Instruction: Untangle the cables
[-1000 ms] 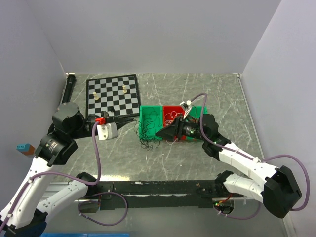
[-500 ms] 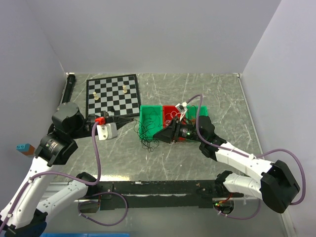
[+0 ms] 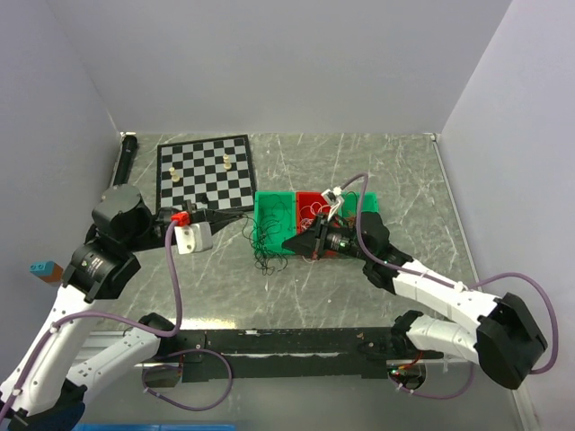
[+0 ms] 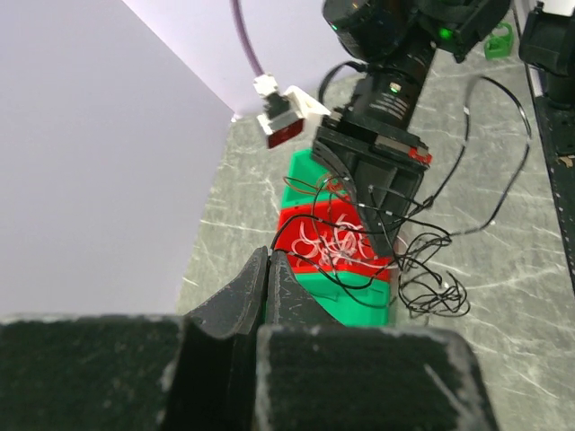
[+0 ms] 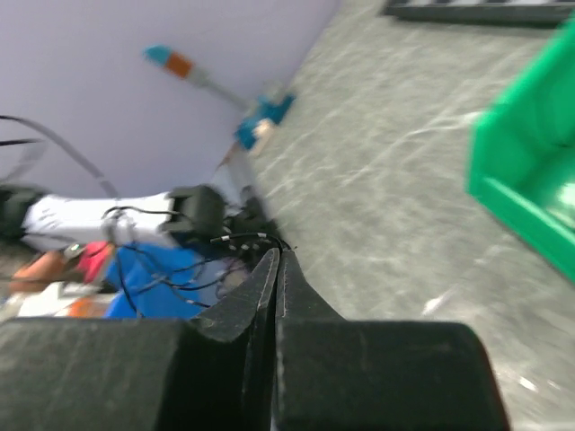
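Note:
The cables are thin black wires in a loose tangle (image 3: 268,248) on the table at the front left corner of a green and red bin (image 3: 274,203). White wires (image 4: 337,241) lie in the bin's red section. My left gripper (image 3: 243,219) is shut, its tip (image 4: 268,255) at a black strand that leads to the tangle (image 4: 431,269). My right gripper (image 3: 288,242) is shut over the tangle, with a thin black strand (image 5: 247,237) ending at its tip (image 5: 279,253).
A chessboard (image 3: 205,172) with a few pieces lies at the back left. A black cylinder (image 3: 126,158) lies along the left wall. A blue and orange object (image 3: 40,268) sticks out at the left wall. A black rail (image 3: 287,341) runs along the near edge.
My right gripper has shifted slightly left and toward the near edge over the black tangle. My left arm has barely moved.

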### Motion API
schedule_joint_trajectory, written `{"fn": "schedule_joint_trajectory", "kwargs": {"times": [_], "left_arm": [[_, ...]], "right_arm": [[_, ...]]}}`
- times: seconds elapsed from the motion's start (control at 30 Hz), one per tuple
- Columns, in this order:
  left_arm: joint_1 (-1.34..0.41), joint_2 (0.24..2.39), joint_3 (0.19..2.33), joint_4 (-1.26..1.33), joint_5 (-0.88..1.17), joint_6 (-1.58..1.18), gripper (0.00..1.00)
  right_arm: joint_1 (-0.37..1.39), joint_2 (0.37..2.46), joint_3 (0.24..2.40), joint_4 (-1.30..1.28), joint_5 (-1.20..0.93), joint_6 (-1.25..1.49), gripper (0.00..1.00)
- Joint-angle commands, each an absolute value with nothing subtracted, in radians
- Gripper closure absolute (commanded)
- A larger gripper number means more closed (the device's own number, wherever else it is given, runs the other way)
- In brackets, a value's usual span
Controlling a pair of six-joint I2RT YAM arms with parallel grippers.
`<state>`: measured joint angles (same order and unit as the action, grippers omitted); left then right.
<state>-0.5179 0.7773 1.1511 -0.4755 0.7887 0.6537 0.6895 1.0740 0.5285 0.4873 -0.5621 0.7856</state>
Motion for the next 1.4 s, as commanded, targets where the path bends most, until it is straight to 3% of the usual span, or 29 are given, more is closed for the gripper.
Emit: {"fn": "schedule_joint_trajectory", "kwargs": {"times": [0.0,0.43,0.63,0.9,1.1,1.37], "left_arm": [[-0.519,0.782,1.23,-0.43,0.798,0.664,0.99],[-0.514,0.758,1.312,-0.261,0.562,0.675,0.99],[-0.514,0.722,1.249,0.105,0.266,0.609,0.99],[-0.514,0.853,1.445,0.484,-0.202,0.678,0.99],[-0.514,0.925,1.589,0.515,-0.21,0.775,0.99],[-0.514,0.865,1.51,0.159,0.053,0.69,0.99]], "right_arm": [[0.692,0.994,0.537,0.297,-0.376,0.655,1.0],[0.689,0.83,0.621,-0.244,0.313,0.508,1.0],[0.689,0.74,0.627,-0.324,0.413,0.508,1.0],[0.689,0.669,0.621,-0.394,0.456,0.522,1.0],[0.69,0.62,0.632,-0.42,0.471,0.525,1.0],[0.689,0.574,0.679,-0.368,0.348,0.52,1.0]]}}
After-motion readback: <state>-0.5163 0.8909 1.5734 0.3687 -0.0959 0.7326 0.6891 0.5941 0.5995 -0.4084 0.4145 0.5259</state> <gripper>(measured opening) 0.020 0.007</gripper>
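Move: Both hands already pinch black cable, most of which hangs as a tangle about 5 cm to the left hand's right, 2 cm ahead and 20 cm below. The same tangle lies about 4 cm left of the right hand, level fore-and-aft, some 5 cm below. From the right hand, the red bin is about 12 cm ahead, 8 cm right; the right green bin 12 cm ahead, 19 cm right; the left green bin 12 cm ahead, 4 cm left, all some 20 cm below. Swiftly and apart: the left hand sweeps up about 33 cm and some 18 cm left, tipping its fingers from pointing right to steeply upward, and keeps its pinch on the black cable. The right hand keeps its strand and draws some 18 cm right, going forward and down before easing partly back up, while its fingers swing about 50 degrees clockwise to point mostly forward. ##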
